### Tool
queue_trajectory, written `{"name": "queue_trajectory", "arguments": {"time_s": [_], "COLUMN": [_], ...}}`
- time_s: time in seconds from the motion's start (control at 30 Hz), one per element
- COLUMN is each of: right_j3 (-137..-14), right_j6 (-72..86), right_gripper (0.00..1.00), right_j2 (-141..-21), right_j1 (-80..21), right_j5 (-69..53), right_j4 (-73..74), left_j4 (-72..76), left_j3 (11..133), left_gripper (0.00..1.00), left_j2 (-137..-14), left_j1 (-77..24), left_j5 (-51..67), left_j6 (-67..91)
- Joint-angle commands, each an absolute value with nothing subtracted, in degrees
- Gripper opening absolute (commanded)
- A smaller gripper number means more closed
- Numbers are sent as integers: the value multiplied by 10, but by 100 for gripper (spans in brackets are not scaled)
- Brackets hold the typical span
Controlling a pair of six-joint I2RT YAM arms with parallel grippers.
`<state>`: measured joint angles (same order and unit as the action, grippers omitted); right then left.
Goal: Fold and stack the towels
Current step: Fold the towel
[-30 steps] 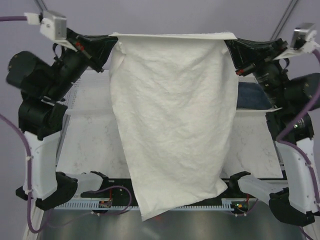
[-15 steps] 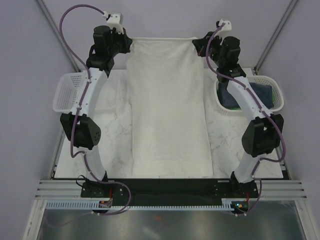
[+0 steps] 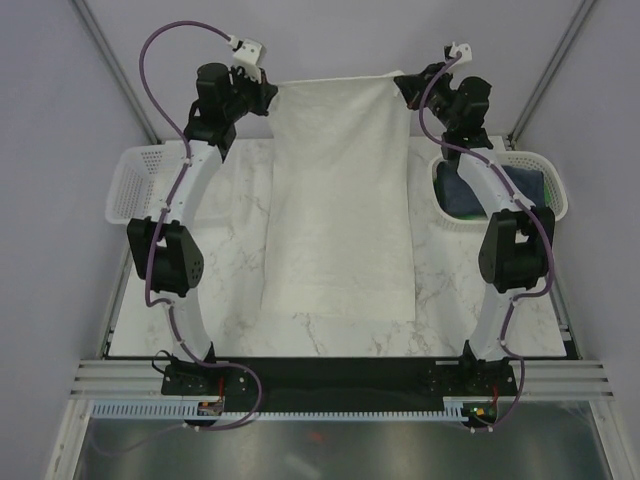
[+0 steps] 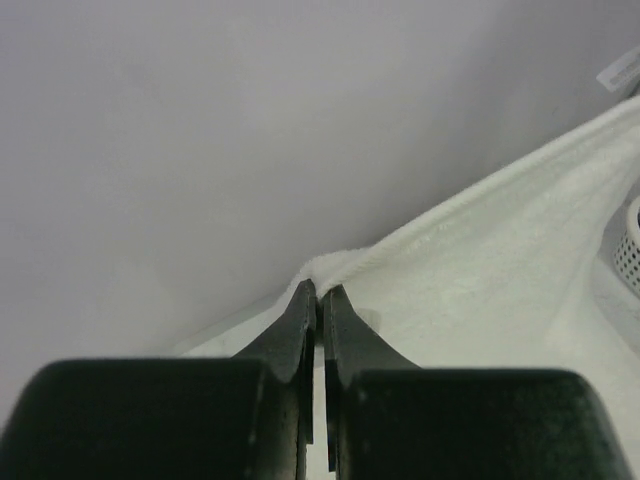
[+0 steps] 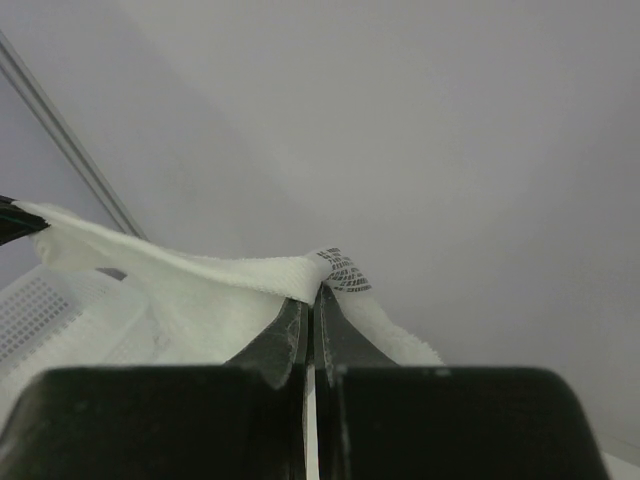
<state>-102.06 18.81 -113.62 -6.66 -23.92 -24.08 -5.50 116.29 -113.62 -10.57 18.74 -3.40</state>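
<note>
The large cream-white towel (image 3: 340, 200) stretches from the far edge of the marble table toward the front, its near part lying flat. My left gripper (image 3: 275, 93) is shut on its far left corner (image 4: 335, 265). My right gripper (image 3: 397, 86) is shut on the far right corner, beside the printed label (image 5: 345, 270). Both jaws pinch the cloth at their tips, the top hem taut between them. A dark navy-blue towel (image 3: 520, 190) lies in the right basket. The green towel is not in view.
One white mesh basket (image 3: 135, 180) stands at the table's left edge and another (image 3: 555, 190) at the right edge. The marble table top (image 3: 220, 280) shows on both sides of the towel. Grey walls close in at the back.
Both arms have swung away from the camera toward the far wall, carrying the towel's top edge with them. The towel now lies partly on the table, its near end pulled farther back.
</note>
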Motion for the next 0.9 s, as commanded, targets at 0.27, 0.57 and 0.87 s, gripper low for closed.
{"name": "queue_trajectory", "arguments": {"time_s": [0.27,0.57,0.87], "right_j3": [-848,-765,-594], "right_j6": [106,75,108], "right_gripper": [0,0,0], "right_j2": [-1003,-871,-723], "right_j1": [-47,-50,-111], "right_j5": [-264,-243,-213], "right_j4": [-87,99,191], "left_j4": [-49,-120,-193], "left_j3": [895,783,636], "left_gripper": [2,2,2], "left_j2": [-998,-868,-725], "left_j1": [-109,-142,-204], "left_j5": [299,253,172], "left_j6": [-124,-173,-184]}}
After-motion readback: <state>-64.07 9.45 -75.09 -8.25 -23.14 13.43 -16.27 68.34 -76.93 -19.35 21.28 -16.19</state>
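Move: The white towel's near edge lies flat on the table. Its left corner is about 38 cm back from the left hand, 2 cm to its left and some 33 cm below; its right corner is about 39 cm back from the right hand, 3 cm to its right and as far below. The left basket stands some 25 cm left and 6 cm back of the left hand. The right basket, with the blue towel, stands 25 cm right and 8 cm back of the right hand. The white towel's far edge, still pinched at both ends between shut fingers, is brought back over the rest of it towards its near edge. Both hands first drop over 10 cm, then sweep back, about 21 cm in all, lifting slightly midway before sinking again; the fingers tip downward as they go, the right hand's some 30 degrees, the left's less. ##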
